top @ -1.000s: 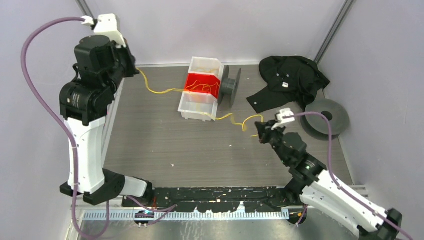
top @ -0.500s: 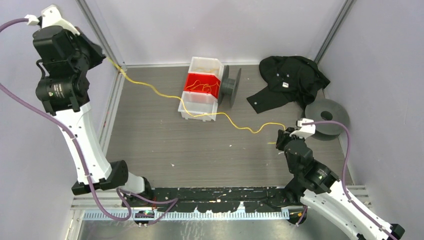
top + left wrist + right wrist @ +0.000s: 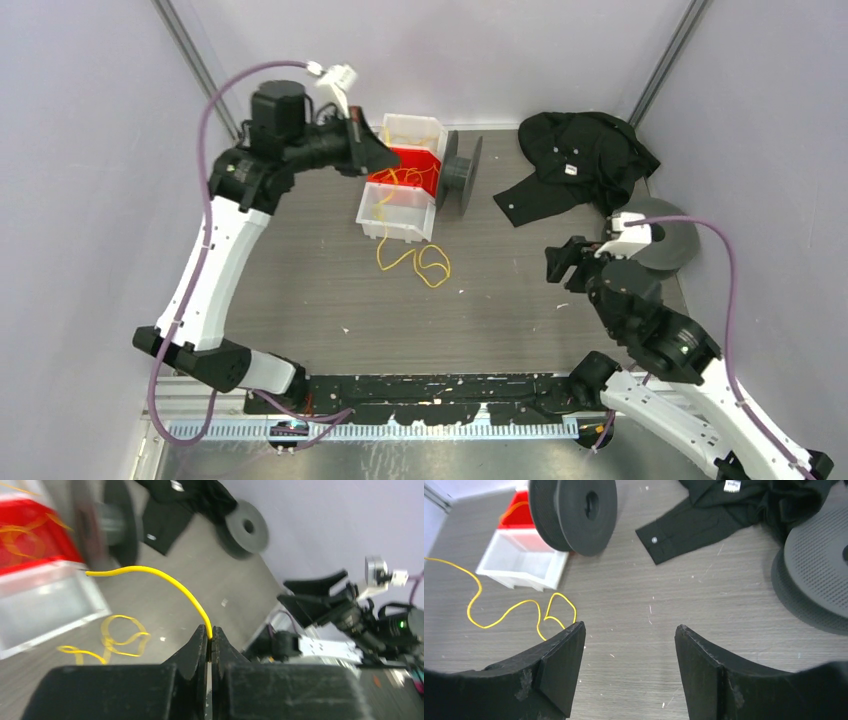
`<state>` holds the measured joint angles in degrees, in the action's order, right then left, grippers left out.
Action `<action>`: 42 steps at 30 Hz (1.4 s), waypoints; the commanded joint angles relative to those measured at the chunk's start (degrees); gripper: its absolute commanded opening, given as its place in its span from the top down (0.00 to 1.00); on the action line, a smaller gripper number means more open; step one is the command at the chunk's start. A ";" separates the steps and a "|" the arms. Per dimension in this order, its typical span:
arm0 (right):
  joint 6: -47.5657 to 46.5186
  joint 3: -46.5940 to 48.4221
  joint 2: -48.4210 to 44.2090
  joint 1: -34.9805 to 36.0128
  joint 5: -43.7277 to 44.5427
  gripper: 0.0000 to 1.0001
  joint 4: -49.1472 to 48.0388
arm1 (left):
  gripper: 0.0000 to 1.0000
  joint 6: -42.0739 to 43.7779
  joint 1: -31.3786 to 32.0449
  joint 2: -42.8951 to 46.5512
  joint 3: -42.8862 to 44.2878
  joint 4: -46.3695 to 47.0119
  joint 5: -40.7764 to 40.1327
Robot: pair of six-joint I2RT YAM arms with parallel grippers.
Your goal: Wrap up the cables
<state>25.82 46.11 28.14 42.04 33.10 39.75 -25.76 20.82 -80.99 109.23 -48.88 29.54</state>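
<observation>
The yellow cable (image 3: 415, 262) lies in loose loops on the table in front of the white bin and runs up into it. My left gripper (image 3: 385, 155) hovers over the bin's red compartment and is shut on the cable (image 3: 150, 571), which is pinched at the fingertips (image 3: 210, 632) and arcs away to the left. The loops also show in the left wrist view (image 3: 120, 635) and the right wrist view (image 3: 509, 611). My right gripper (image 3: 562, 262) is open and empty (image 3: 629, 630), above the bare table right of the loops. More yellow cord lies in the red compartment (image 3: 405, 175).
The white bin (image 3: 398, 228) stands at the back centre, with an upright dark grey spool (image 3: 462, 172) against its right side. A flat grey spool (image 3: 660, 235) lies at the right edge. A black garment (image 3: 580, 160) lies at the back right.
My left arm has swung from the far left wall over to the bin. The taut cable has gone slack and dropped into loops. My right gripper no longer has the cable and has drawn back right.
</observation>
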 commanded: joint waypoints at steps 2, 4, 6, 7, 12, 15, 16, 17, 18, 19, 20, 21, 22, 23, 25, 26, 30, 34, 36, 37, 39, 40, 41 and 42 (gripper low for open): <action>-4.49 6.35 -0.79 0.04 -0.35 0.28 -2.23 | 0.99 -5.44 11.02 1.30 -5.27 14.31 7.18; -4.36 7.45 2.01 -0.02 -4.23 0.28 -6.95 | 1.00 -4.95 12.03 -0.12 -5.90 15.62 8.89; -2.69 9.29 6.01 0.03 -8.36 0.30 -10.63 | 1.00 -3.65 12.12 -1.09 -7.41 18.67 13.88; -1.41 10.41 7.98 0.02 -10.28 0.30 -11.82 | 1.00 -2.74 12.14 -1.44 -8.12 19.58 16.16; -1.31 13.63 16.30 0.04 -26.46 0.36 -17.51 | 1.00 -0.03 12.14 -3.44 -9.90 23.29 24.06; -2.47 9.30 17.27 0.00 -36.23 0.36 -28.61 | 0.99 -2.48 12.12 -4.60 -10.37 25.77 24.75; -2.36 7.38 17.25 0.08 -38.20 0.35 -33.03 | 0.99 -3.64 12.09 -5.03 -10.28 26.71 25.17; -1.92 5.96 17.48 0.10 -39.27 0.35 -36.30 | 0.99 -4.88 12.13 -5.46 -10.27 28.07 25.73; -1.73 5.25 17.93 0.10 -39.98 0.35 -38.66 | 0.99 -5.93 12.14 -5.75 -10.10 28.73 25.60; -1.80 5.30 18.63 0.12 -40.37 0.35 -39.43 | 0.99 -6.50 12.14 -5.98 -9.75 28.74 24.86; -1.91 5.82 19.46 0.10 -40.70 0.35 -39.55 | 1.00 -6.96 12.12 -6.22 -9.35 28.51 24.07; -2.20 6.52 20.24 0.12 -41.40 0.35 -39.56 | 0.99 -7.58 12.14 -6.47 -8.96 28.42 23.49; -2.33 7.06 21.05 0.13 -41.93 0.35 -39.57 | 1.00 -8.32 12.14 -6.74 -8.52 28.23 22.42; -2.35 7.44 21.48 0.09 -42.38 0.34 -40.36 | 1.00 -8.96 12.10 -6.92 -8.20 27.81 21.07; -2.41 7.38 21.80 0.17 -43.03 0.34 -42.78 | 0.99 -9.85 12.14 -7.32 -7.84 26.47 18.10; -2.67 7.34 22.15 0.23 -43.21 0.33 -43.42 | 0.99 -10.43 12.13 -7.52 -7.81 26.32 16.98; -4.75 7.82 24.24 0.66 -42.09 0.32 -45.19 | 0.99 -13.03 12.09 -8.12 -7.98 26.63 15.12; -6.04 6.33 26.14 1.34 -38.98 0.38 -49.75 | 0.99 -14.30 12.14 -8.45 -7.90 26.87 14.63; -6.43 5.18 26.88 1.43 -37.68 0.42 -53.52 | 0.99 -14.84 12.14 -8.53 -7.94 26.80 14.53; -6.48 4.81 27.29 1.46 -37.10 0.45 -54.72 | 1.00 -15.04 12.14 -8.52 -7.99 26.82 14.48; -6.56 4.30 28.14 1.47 -36.02 0.52 -56.86 | 0.99 -15.32 12.10 -8.49 -8.06 26.46 14.10; -6.59 4.14 28.48 1.52 -35.60 0.56 -57.49 | 0.99 -15.32 12.12 -8.46 -8.07 26.39 13.99; -6.58 3.90 28.75 1.53 -35.02 0.61 -58.25 | 1.00 -15.29 12.14 -8.36 -8.22 26.33 13.72; -6.59 3.76 28.72 1.47 -34.24 0.71 -58.66 | 0.99 -15.24 12.14 -8.26 -8.32 26.00 13.18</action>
<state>20.27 50.48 56.62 43.18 -4.75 -10.74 -40.16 33.15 -90.00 99.22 -24.67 43.77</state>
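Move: The left hand already pinches the yellow cable near one end. The stretch hanging some 5 cm under its fingers lies about 32 cm left, 10 cm ahead and 13 cm above the open, empty right hand. From the right hand, the loop on the table is about 25 cm left, 9 cm ahead and 25 cm below; the standing spool is roughly 18 cm left, 25 cm ahead and 15 cm below; the white bin is about 32 cm left, 19 cm ahead and 21 cm below. Rising first, then sweeping some 20 cm left, the right hand climbs about 10 cm in all towards the cable hanging under the left fingers, turning some 40 degrees counter-clockwise and tipping up; it edges forward late as its fingers start closing around the cable. The left hand keeps its pinch and brings the cable about 12 cm right, first swinging back, then easing forward again. ##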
